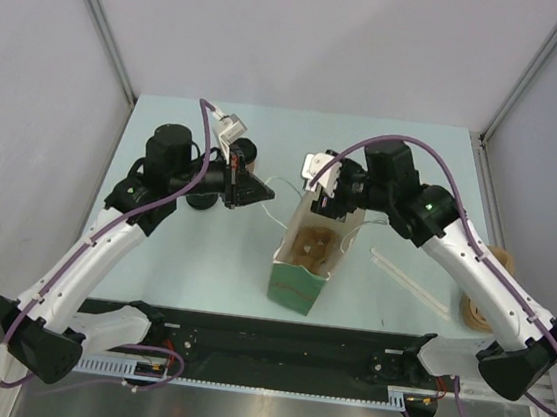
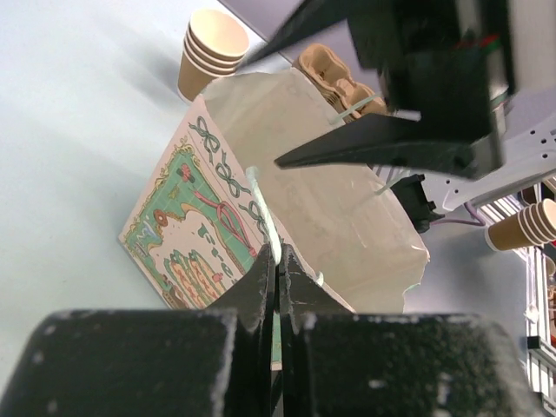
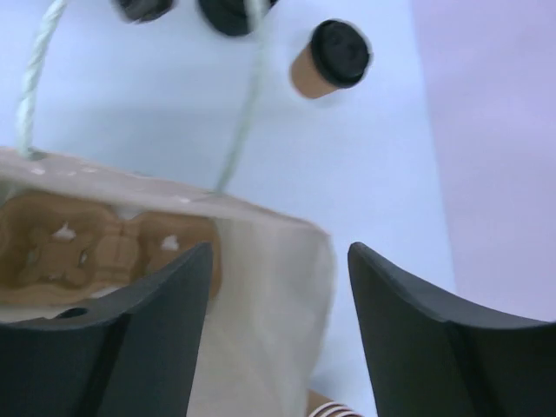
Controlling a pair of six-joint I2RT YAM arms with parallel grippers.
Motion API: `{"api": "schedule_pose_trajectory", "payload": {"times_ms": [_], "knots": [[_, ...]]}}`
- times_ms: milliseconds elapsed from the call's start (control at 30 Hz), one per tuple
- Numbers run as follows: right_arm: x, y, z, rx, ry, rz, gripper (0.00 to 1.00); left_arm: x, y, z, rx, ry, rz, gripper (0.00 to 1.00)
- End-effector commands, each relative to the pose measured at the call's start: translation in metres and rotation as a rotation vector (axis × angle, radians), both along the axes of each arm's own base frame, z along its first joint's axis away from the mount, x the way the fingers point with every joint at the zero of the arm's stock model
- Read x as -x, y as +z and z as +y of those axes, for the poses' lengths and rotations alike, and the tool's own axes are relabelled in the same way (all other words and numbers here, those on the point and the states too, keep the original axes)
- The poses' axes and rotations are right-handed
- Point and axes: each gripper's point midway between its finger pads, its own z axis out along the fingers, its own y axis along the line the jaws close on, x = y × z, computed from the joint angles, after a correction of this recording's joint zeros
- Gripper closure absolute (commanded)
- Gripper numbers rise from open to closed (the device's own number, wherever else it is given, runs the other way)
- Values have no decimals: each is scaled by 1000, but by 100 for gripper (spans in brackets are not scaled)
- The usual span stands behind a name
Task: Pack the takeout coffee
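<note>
The takeout coffee, a tan cup with a black lid, stands on the table beyond the bag; in the top view the takeout coffee is just behind my left wrist. A green-patterned paper bag stands open at the table's centre with a brown cup carrier inside. My left gripper is shut on the bag's pale cord handle, at the bag's left rim. My right gripper hangs open over the bag's far rim, with the bag's white inner wall and the brown cup carrier below its jaws.
A stack of lidless tan cups stands past the bag, and another cup stack is off to the right. Tan cups and a thin white stick lie at the right of the table. Dark round lids sit near the coffee.
</note>
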Motion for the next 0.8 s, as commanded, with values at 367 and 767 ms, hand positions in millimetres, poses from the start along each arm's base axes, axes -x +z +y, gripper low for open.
{"api": "schedule_pose_trajectory", "payload": {"times_ms": [367, 767], "knots": [[-38, 22, -51, -59, -246, 232, 14, 8, 4, 3, 34, 28, -13, 97], [-22, -9, -68, 13, -223, 367, 20, 8, 3, 3, 32, 29, -36, 96]]}}
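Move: The paper bag's right handle, apparently next, lies about 9 cm to the right of the right hand, 2 cm back and some 4 cm below it. The cup carrier is already inside the bag, roughly 25 cm below the hand, 3 cm back and 2 cm to the right. The paper cup stack stands about 11 cm ahead, 21 cm right and 20 cm below. From the left hand, the right handle is about 20 cm right, 4 cm back and 3 cm lower. The bag, with the carrier left in it, is cleared by the empty right hand: it rises some 4 cm above the mouth, swinging right and forward, then sinks back to its starting height, drawing slightly back at the end by the bag's far right side, about 7 cm to the right overall. Its fingers spread wider and tip more downward, some 20 degrees, while turning clockwise. The left fingers still pinch the left handle, almost still. ##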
